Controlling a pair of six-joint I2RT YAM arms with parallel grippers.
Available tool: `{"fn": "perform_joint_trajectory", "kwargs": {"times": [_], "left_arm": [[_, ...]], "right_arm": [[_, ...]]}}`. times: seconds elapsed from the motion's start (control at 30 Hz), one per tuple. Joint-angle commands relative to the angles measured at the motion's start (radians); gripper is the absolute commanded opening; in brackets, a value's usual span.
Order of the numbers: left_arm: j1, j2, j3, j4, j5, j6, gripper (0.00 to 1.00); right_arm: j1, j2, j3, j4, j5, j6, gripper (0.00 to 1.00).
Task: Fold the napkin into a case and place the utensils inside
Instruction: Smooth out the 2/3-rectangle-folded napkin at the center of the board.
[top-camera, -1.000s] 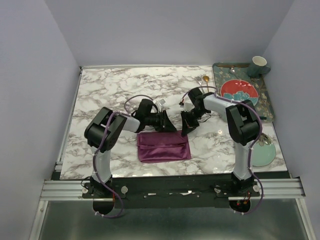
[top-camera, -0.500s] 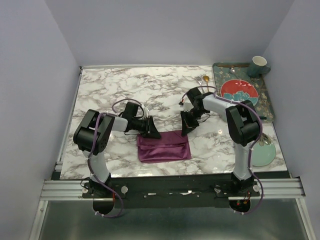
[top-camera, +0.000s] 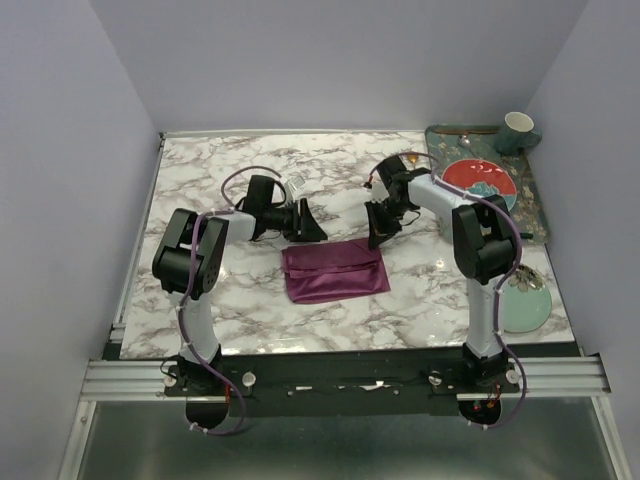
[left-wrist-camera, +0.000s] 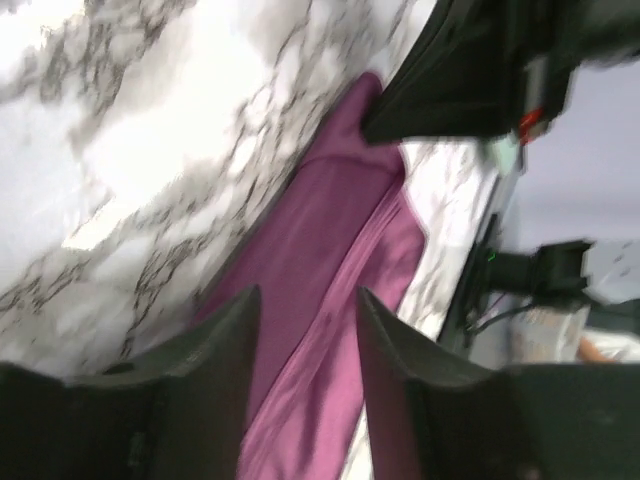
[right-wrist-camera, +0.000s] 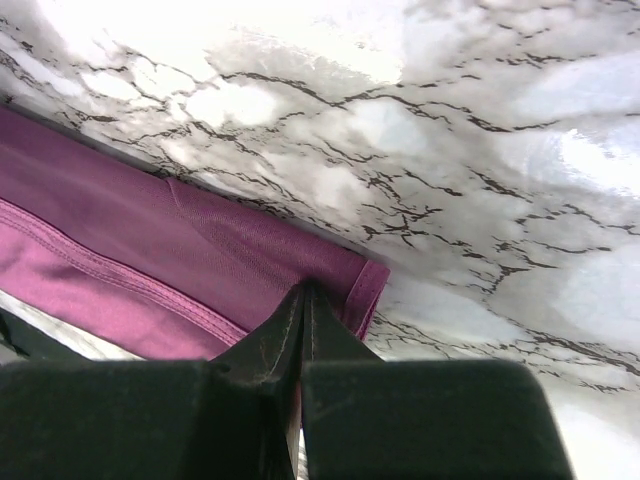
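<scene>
The plum-purple napkin (top-camera: 335, 270) lies folded into a flat rectangle on the marble table, a stitched hem running along its length (left-wrist-camera: 340, 290). My left gripper (top-camera: 312, 228) hovers open just above its far left corner, and only cloth shows between the fingers (left-wrist-camera: 306, 300). My right gripper (top-camera: 376, 238) is shut, its tips pinching the napkin's far edge beside the right corner (right-wrist-camera: 305, 290). Of the utensils only a small gold bit (top-camera: 409, 158) shows behind the right arm; the fork is hidden.
A dark patterned tray (top-camera: 535, 215) at the back right holds a red plate (top-camera: 475, 180) and a dark green cup (top-camera: 518, 125). A pale green plate (top-camera: 525, 305) sits at the table's right edge. Purple-grey walls enclose the table.
The left gripper swung left, then back toward the napkin's far left corner, and its fingers widened. The right gripper moved away from me, and the napkin slid with it.
</scene>
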Motion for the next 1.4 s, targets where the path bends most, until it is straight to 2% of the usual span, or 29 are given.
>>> {"fn": "perform_joint_trajectory", "kwargs": {"times": [0.0, 0.03, 0.1, 0.13, 0.17, 0.2, 0.23, 0.43, 0.57, 0.7, 0.93, 1.37], "left_arm": [[-0.055, -0.016, 0.013, 0.322, 0.003, -0.307, 0.6], [-0.066, -0.005, 0.007, 0.437, 0.003, -0.414, 0.71], [-0.088, 0.048, -0.01, 0.549, 0.004, -0.516, 0.81], [-0.105, 0.07, -0.013, 0.656, 0.006, -0.562, 0.91], [-0.112, 0.092, -0.021, 0.71, 0.004, -0.669, 0.97], [-0.12, 0.133, -0.024, 0.766, 0.003, -0.717, 0.99], [-0.135, 0.15, -0.027, 0.842, -0.002, -0.751, 0.99], [-0.18, 0.224, -0.072, 0.973, -0.037, -0.864, 0.99], [-0.172, 0.257, -0.101, 0.978, -0.034, -0.871, 0.99], [-0.136, 0.276, -0.145, 0.984, -0.019, -0.88, 0.99], [-0.067, 0.258, -0.236, 1.113, 0.064, -0.958, 0.99], [0.124, 0.118, -0.403, 1.102, 0.142, -0.921, 0.99]], "right_arm": [[-0.002, 0.048, -0.012, 0.019, 0.083, -0.025, 0.09], [-0.004, 0.048, -0.018, 0.019, 0.086, -0.022, 0.09], [-0.002, 0.046, -0.024, 0.024, 0.086, -0.019, 0.09], [-0.002, 0.043, -0.03, 0.024, 0.088, -0.015, 0.09], [-0.002, 0.043, -0.032, 0.027, 0.088, -0.011, 0.09], [-0.002, 0.042, -0.033, 0.027, 0.089, -0.01, 0.09], [-0.004, 0.042, -0.035, 0.027, 0.089, -0.007, 0.09], [-0.002, 0.042, -0.05, 0.027, 0.08, 0.007, 0.09], [-0.004, 0.042, -0.053, 0.027, 0.083, 0.012, 0.09], [-0.004, 0.037, -0.062, 0.027, 0.097, 0.015, 0.1], [-0.004, 0.042, -0.067, 0.028, 0.114, 0.022, 0.1], [-0.002, 0.036, -0.073, 0.028, 0.124, 0.019, 0.1]]}}
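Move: The napkin's middle lies some 6 cm back, 5 cm to the right and about 4 cm below my left hand, which hovers near the napkin's far edge. The napkin's far left corner is roughly 8 cm left of that hand. From my right hand, whose closed tips rest on the far right corner, the napkin's middle is about 7 cm back and 8 cm left; the fork lies about 20 cm ahead and 7 cm right. I lift my left hand about 5 cm while swinging it some 9 cm right above the napkin's far part towards my right hand, spreading the half-open fingers wide. Then I sink it partway and carry it back left some 10 cm, the wrist tilting up until the fingers run nearly level. My right hand stays put, closed tips still on the far right corner. ##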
